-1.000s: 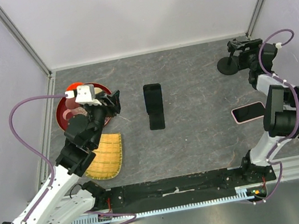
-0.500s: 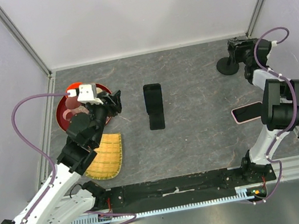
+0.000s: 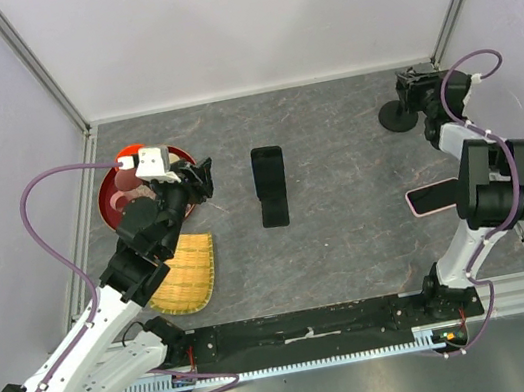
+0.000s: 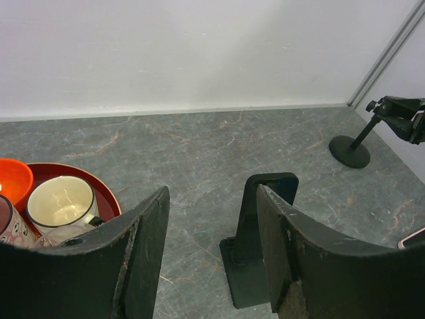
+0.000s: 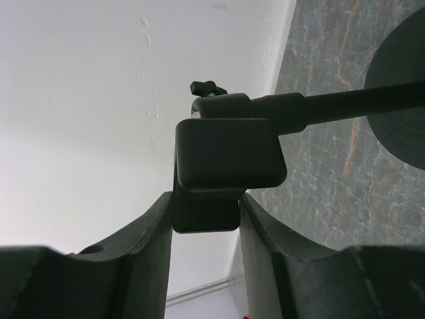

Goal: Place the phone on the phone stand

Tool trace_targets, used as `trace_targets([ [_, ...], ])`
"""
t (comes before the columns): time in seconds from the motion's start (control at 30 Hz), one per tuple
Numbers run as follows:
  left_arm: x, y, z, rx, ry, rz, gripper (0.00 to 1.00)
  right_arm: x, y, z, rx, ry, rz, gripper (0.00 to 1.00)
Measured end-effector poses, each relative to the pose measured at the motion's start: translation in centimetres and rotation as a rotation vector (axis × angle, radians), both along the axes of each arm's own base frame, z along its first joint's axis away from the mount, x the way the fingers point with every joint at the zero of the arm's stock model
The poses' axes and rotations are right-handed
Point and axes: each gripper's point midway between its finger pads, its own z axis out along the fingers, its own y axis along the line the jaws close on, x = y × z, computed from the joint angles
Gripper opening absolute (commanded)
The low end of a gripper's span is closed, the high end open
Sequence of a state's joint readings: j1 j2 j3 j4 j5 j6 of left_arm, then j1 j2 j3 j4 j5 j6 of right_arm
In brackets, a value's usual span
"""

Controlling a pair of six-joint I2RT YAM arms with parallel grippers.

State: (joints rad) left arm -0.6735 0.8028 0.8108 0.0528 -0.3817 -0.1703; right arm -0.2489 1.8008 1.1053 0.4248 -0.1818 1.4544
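Note:
The phone, pink-edged with a dark screen, lies flat at the right side of the table; one corner shows in the left wrist view. A black phone stand stands upright in the middle of the table. My left gripper hovers open to its left, and the stand shows past its fingers with nothing between them. At the back right is a black clamp holder on a round base. My right gripper has both fingers pressed against its clamp head.
A red tray holding cups sits at the left, under the left arm. A woven bamboo mat lies in front of it. The clamp holder's round base rests near the back right corner post. Walls close the back and both sides.
My right gripper's jaws have narrowed onto the clamp head and the wrist has crept a little toward it. The left arm, phone and middle stand have stayed put.

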Motion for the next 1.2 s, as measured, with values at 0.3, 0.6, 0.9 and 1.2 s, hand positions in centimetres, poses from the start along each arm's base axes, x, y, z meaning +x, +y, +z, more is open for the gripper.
trace_targets([
  [0.3, -0.1, 0.1, 0.1, -0.003, -0.002, -0.002, 0.61, -6.5, 4.6, 0.1, -0.027, 0.032, 0.004, 0.0],
  [0.6, -0.6, -0.2, 0.7, -0.028, -0.013, -0.027, 0.6, -16.1, 14.2, -0.1, -0.064, 0.018, 0.121, 0.0],
  [0.9, -0.7, -0.5, 0.7, -0.037, -0.01, -0.046, 0.6, -21.2, 20.5, -0.4, -0.077, -0.036, 0.123, 0.0],
  [1.2, -0.7, -0.5, 0.7, -0.039, -0.009, -0.046, 0.6, -22.2, 23.2, -0.7, -0.087, -0.072, 0.049, 0.02],
])
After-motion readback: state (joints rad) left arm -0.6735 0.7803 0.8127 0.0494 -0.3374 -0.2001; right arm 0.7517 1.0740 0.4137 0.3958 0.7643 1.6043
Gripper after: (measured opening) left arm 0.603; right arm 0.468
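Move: The round-based phone stand is already in the right fingers, gripped by its head. It is taken to clear table some 22 cm back and 23 cm left of that hand, about 18 cm lower. The pink-edged phone lies about 27 cm back and 1 cm to the right; the stand with the black phone is about 19 cm back and 41 cm left. From the left hand, that clear spot lies about 33 cm right, 3 cm ahead and 33 cm lower. The round-based phone stand, its head still pinched in the right gripper, is swept quickly back and to the left, about 22 cm each way, mostly back at first and more leftward as it slows. It travels nearly level towards the stand with the black phone, seeming to slide along the table; the wrist turns barely 5 degrees overall. ##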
